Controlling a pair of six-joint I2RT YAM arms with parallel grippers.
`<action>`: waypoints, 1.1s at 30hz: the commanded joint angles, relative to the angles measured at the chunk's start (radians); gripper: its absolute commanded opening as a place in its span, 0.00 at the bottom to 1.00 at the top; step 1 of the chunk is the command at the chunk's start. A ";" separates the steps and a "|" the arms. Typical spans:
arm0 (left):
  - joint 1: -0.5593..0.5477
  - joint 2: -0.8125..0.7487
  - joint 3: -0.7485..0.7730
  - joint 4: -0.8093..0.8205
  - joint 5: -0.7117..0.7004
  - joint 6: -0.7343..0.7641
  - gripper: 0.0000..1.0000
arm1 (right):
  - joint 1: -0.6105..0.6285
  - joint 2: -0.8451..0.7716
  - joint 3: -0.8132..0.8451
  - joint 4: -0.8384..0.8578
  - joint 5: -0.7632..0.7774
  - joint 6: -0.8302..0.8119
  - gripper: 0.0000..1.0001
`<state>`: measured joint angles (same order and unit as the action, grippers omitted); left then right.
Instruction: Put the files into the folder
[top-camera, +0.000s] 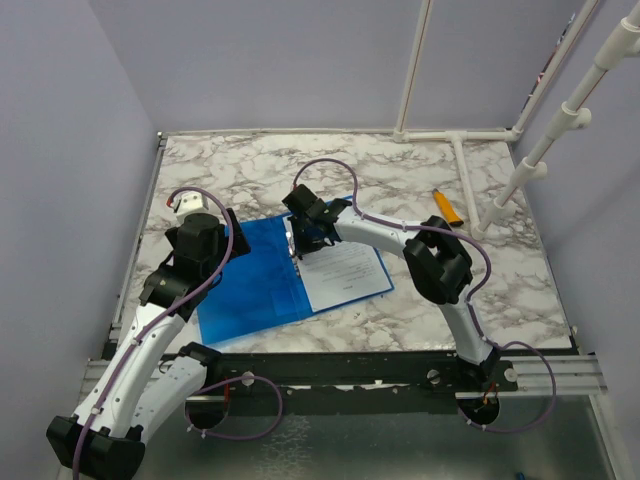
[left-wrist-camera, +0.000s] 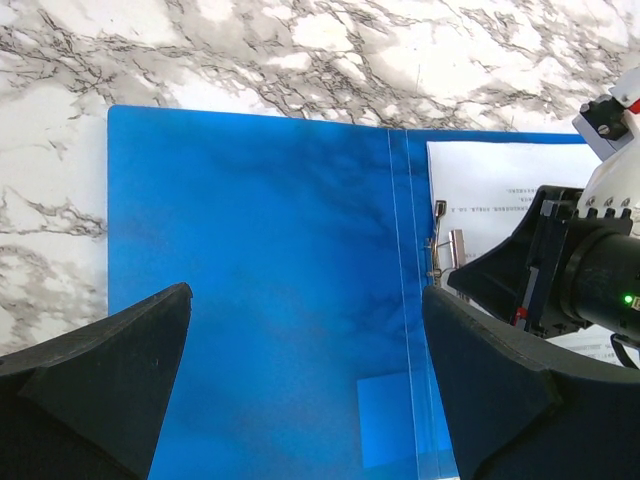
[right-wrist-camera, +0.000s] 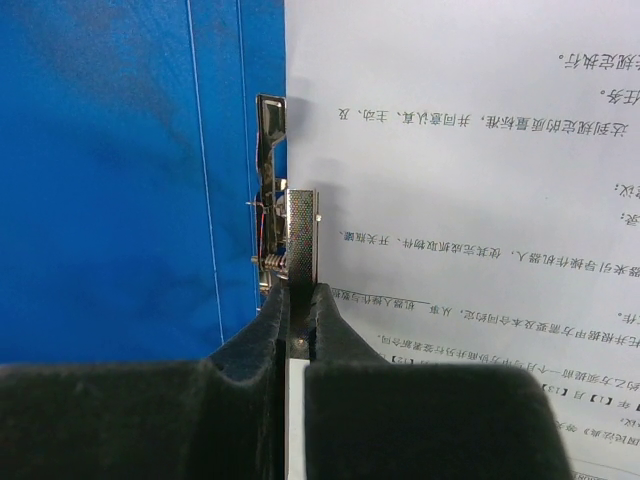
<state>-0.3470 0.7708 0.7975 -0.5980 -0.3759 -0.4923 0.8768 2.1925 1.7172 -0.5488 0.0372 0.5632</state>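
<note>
The blue folder (top-camera: 250, 290) lies open on the marble table. The files (top-camera: 345, 272), white sheets with black text, lie on its right half. My right gripper (top-camera: 305, 232) is at the spine, shut on the lever of the metal clip (right-wrist-camera: 300, 225); its fingers (right-wrist-camera: 255, 335) pinch the lever's textured tab beside the files' (right-wrist-camera: 470, 180) left edge. My left gripper (left-wrist-camera: 305, 360) is open and empty, hovering over the folder's bare left cover (left-wrist-camera: 260, 260). The clip (left-wrist-camera: 440, 240) and the right gripper (left-wrist-camera: 500, 270) also show in the left wrist view.
An orange object (top-camera: 446, 207) lies on the table at the back right. A white pipe frame (top-camera: 470, 180) runs along the back and right side. Bare marble surrounds the folder (top-camera: 440, 300).
</note>
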 joint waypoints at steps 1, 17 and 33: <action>0.003 -0.012 -0.013 0.015 0.017 0.011 0.99 | 0.009 -0.019 -0.031 -0.019 0.054 0.027 0.01; 0.003 0.012 -0.017 0.024 0.052 0.017 0.99 | -0.067 -0.207 -0.270 0.058 0.050 -0.019 0.01; 0.003 0.083 -0.058 0.053 0.211 -0.098 0.99 | -0.167 -0.305 -0.415 0.089 -0.033 -0.132 0.00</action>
<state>-0.3470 0.8345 0.7780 -0.5621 -0.2508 -0.5190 0.7132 1.9186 1.3228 -0.4828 0.0349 0.4736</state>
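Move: The folder's metal clip is already pinched between the right fingers, low on the table; its middle is roughly 1 cm left and 2 cm ahead of that hand, at the same height. From the same hand, the middle of the paper stack lies about 12 cm right and 1 cm back, the empty blue cover about 12 cm left and 6 cm back. From the left hand the clip is some 17 cm right, 6 cm ahead and 17 cm below. The right hand keeps its shut grip on the metal clip at the spine and, after a brief hold, drags the whole open folder level across the marble to the right by about 12 cm, turning some 5 degrees clockwise and easing to a stop. Late on, the left hand, wide open and touching nothing, follows above the blue cover, shifting about 2.5 cm right and sinking 2 cm while it tips slightly down and turns a little clockwise. ##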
